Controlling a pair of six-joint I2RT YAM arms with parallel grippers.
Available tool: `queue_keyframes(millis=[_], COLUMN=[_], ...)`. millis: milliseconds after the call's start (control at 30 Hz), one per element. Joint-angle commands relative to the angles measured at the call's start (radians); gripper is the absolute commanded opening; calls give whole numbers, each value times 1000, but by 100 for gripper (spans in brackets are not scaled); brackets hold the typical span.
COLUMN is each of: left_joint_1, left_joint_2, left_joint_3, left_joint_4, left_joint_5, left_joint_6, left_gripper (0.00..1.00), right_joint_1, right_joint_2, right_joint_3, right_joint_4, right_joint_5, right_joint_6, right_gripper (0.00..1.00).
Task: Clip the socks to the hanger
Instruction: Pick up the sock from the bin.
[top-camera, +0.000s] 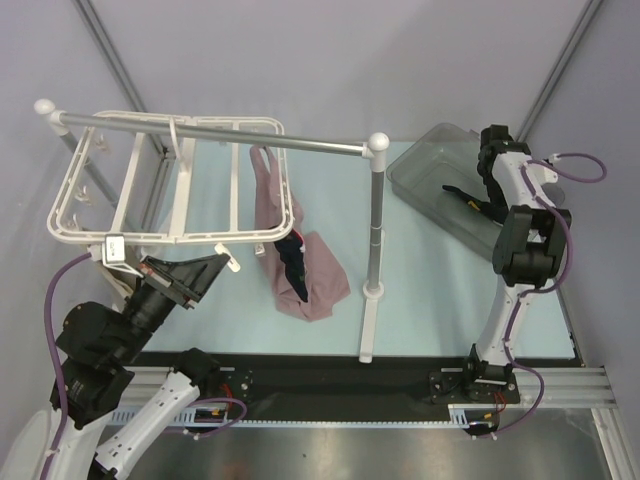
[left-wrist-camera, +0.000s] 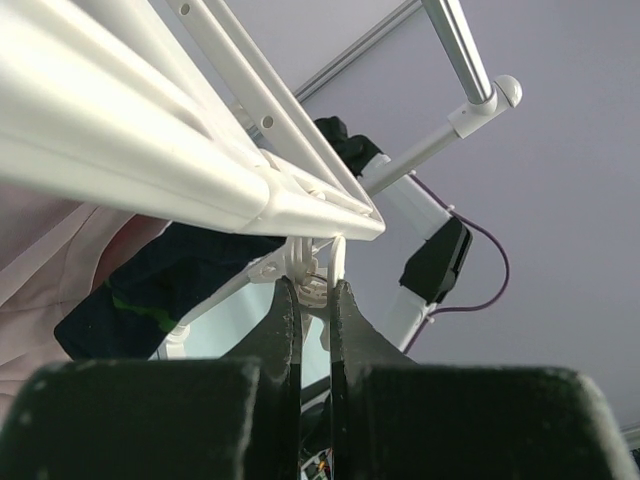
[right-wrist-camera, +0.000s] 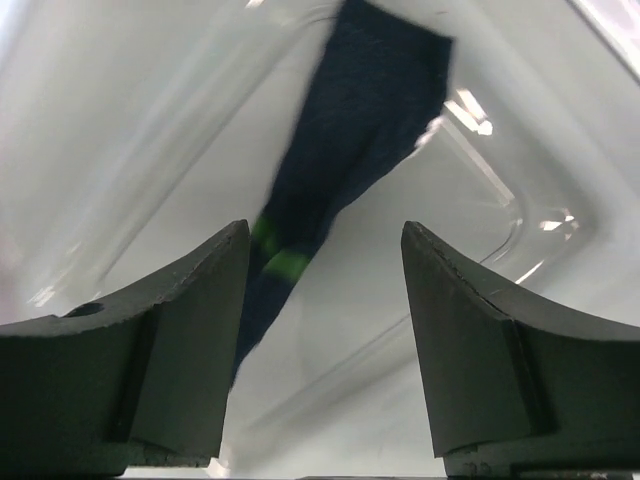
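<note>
The white hanger (top-camera: 150, 235) hangs from a silver rail at the back left. My left gripper (top-camera: 222, 262) is shut on a small white clip (left-wrist-camera: 318, 280) at the hanger's (left-wrist-camera: 150, 160) near edge. One dark sock (top-camera: 293, 262) hangs below the hanger's near right corner, against a pink cloth; it shows beside the clip as a dark sock (left-wrist-camera: 170, 280) in the left wrist view. The other sock (right-wrist-camera: 345, 130), navy with a yellow-green band, lies in a clear bin (top-camera: 425, 165). My right gripper (top-camera: 488, 195) hovers open over this sock (top-camera: 462, 195), fingers (right-wrist-camera: 190, 300) to either side, not touching.
The silver rail (top-camera: 230, 135) with white knobs rests on an upright post (top-camera: 375, 215) with its foot mid-table. A pink cloth (top-camera: 315, 280) hangs down from the hanger and drapes onto the table. The clear bin's walls (right-wrist-camera: 520, 210) surround my right gripper.
</note>
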Motion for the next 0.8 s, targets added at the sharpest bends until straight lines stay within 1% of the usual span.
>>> queue_keyframes(millis=[0, 167, 300, 400, 433, 633, 767], left_joint_1=[-3, -2, -3, -2, -2, -2, -3], left_joint_2=[17, 27, 25, 25, 24, 25, 27], left_joint_3=[20, 23, 20, 20, 20, 34, 36], left_joint_4=[9, 3, 0, -2, -3, -17, -23], left_joint_5=[1, 3, 4, 10, 10, -10, -11], left_joint_6=[0, 8, 4, 3, 4, 17, 18], left_gripper=[0, 0, 0, 0, 0, 0, 0], right_joint_1=[-33, -44, -53, -56, -54, -67, -87], right_joint_2=[54, 135, 204, 229, 240, 289, 336], right_joint_3=[59, 105, 154, 148, 150, 171, 191], right_joint_4=[-97, -100, -80, 35, 46, 5, -21], right_joint_5=[124, 147, 129, 114, 114, 109, 71], right_joint_6=[132, 125, 92, 34, 24, 84, 95], right_gripper=[66, 66, 66, 66, 66, 65, 64])
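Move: The navy sock lies in the bin roughly 12 cm below my open right hand, its middle about 3 cm farther out and hardly to the side, its cuff end running to my right and a little back. The bin's middle is some 6 cm ahead and 4 cm left of that hand; its near right wall is about 11 cm right and 4 cm back. From my left hand the sock is far off: some 35 cm ahead, 60 cm right and 38 cm down. I sink my right hand into the bin about 9 cm, carrying it some 4 cm to the right as I go, mostly early on, so that the fingers come over the cuff half of the sock. After a slight draw back I ease forward again; the wrist turns only about 10 degrees, and the fingers stay open, one coming down on either side of the fabric. My left hand stays shut on the hanger's clip. ##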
